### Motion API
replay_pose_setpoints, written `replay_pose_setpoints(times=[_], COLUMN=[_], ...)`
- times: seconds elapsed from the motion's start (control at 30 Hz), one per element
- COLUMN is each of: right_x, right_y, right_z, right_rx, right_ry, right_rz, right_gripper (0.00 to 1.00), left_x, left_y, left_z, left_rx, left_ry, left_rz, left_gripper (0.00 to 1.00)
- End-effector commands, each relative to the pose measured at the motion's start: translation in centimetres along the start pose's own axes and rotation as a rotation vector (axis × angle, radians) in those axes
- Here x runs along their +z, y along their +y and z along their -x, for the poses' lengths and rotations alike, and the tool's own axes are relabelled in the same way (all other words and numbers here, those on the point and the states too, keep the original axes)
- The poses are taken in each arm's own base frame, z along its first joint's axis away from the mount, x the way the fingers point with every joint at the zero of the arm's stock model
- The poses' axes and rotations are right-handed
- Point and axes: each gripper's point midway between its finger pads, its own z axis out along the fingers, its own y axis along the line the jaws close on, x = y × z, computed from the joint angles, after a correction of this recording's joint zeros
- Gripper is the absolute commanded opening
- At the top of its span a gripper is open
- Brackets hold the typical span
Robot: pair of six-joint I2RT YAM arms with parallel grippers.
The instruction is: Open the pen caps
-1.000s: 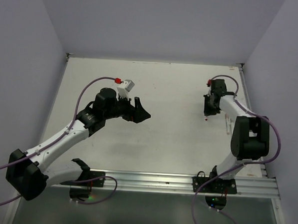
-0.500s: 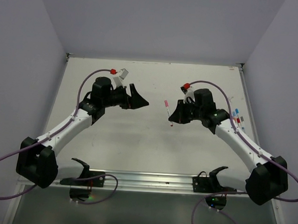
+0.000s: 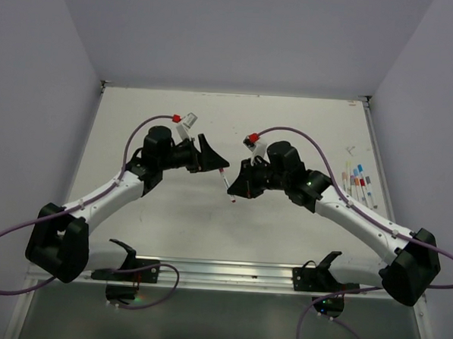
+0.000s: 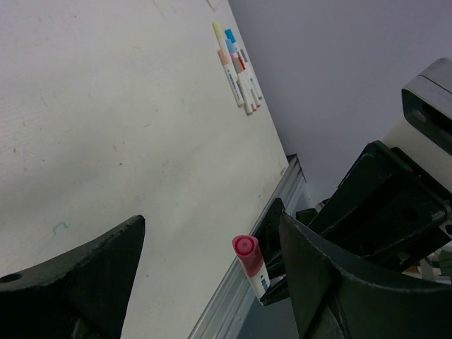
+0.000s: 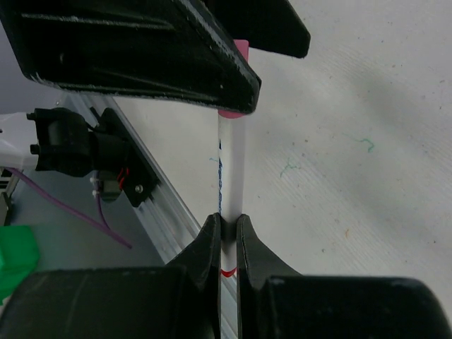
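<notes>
A thin white pen hangs over the middle of the table, and my right gripper is shut on its barrel. In the right wrist view the fingers pinch the barrel at the gripper. The pen's pink cap points toward my left gripper, which is open with one finger on each side of the cap, not touching it. In the top view the left gripper meets the cap from the left. The left fingers hide most of the cap in the right wrist view.
Several more pens with coloured caps lie side by side near the table's right edge, also seen in the left wrist view as a row of pens. An aluminium rail runs along the near edge between the arm bases.
My right arm swung from the right edge to the middle with the pen. My left gripper stayed almost in place, and its jaws have narrowed a little around the cap.
</notes>
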Motion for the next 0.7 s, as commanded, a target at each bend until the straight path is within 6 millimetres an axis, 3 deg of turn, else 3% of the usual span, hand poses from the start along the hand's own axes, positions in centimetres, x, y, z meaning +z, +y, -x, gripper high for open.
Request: replay_pose_setpoints(times=[0.0, 0.33, 0.53, 0.67], right_x=[-0.1, 0.4, 0.9, 0.9], right_y=[1.3, 0.9, 0.8, 1.0], right_z=[3.0, 2.9, 2.8, 3.1], right_rx=[-0.018, -0.043, -0.051, -0.054], right_ry=[-0.110, -0.113, -0.099, -0.112], right_rz=[0.002, -0.046, -0.057, -0.058], right_gripper=[0.00, 0.00, 0.00, 0.00], left_x=[-0.4, -0.7, -0.7, -0.7], left_y=[-2.2, -2.9, -2.9, -3.0], left_z=[0.3, 0.4, 0.3, 0.3], left_rx=[0.016, 0.008, 0.008, 0.008], left_ry=[-0.026, -0.042, -0.040, -0.037], left_rz=[-0.071, -0.079, -0.081, -0.085], left_gripper=[0.78, 0.45, 0.36, 0.34])
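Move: The pink cap of the held pen is almost between the left gripper's open fingers: about 2 cm back from the left hand point, 1 cm to its right and 1 cm above. From the right hand, which grips the pen near its red-ringed tail, that cap lies some 6 cm ahead, 3 cm left and 3 cm higher. The white barrel's middle is roughly 6 cm back, 3 cm right and 1 cm below the left hand. Close the left gripper around the pink cap, from nearly wide open to about a third, while easing that hand some 1 cm back and then about 1 cm up so its fingertips bracket the cap. With the right gripper, keep the pen pinched shut and feed it about 1 cm forward and to the left, towards the left fingers. ##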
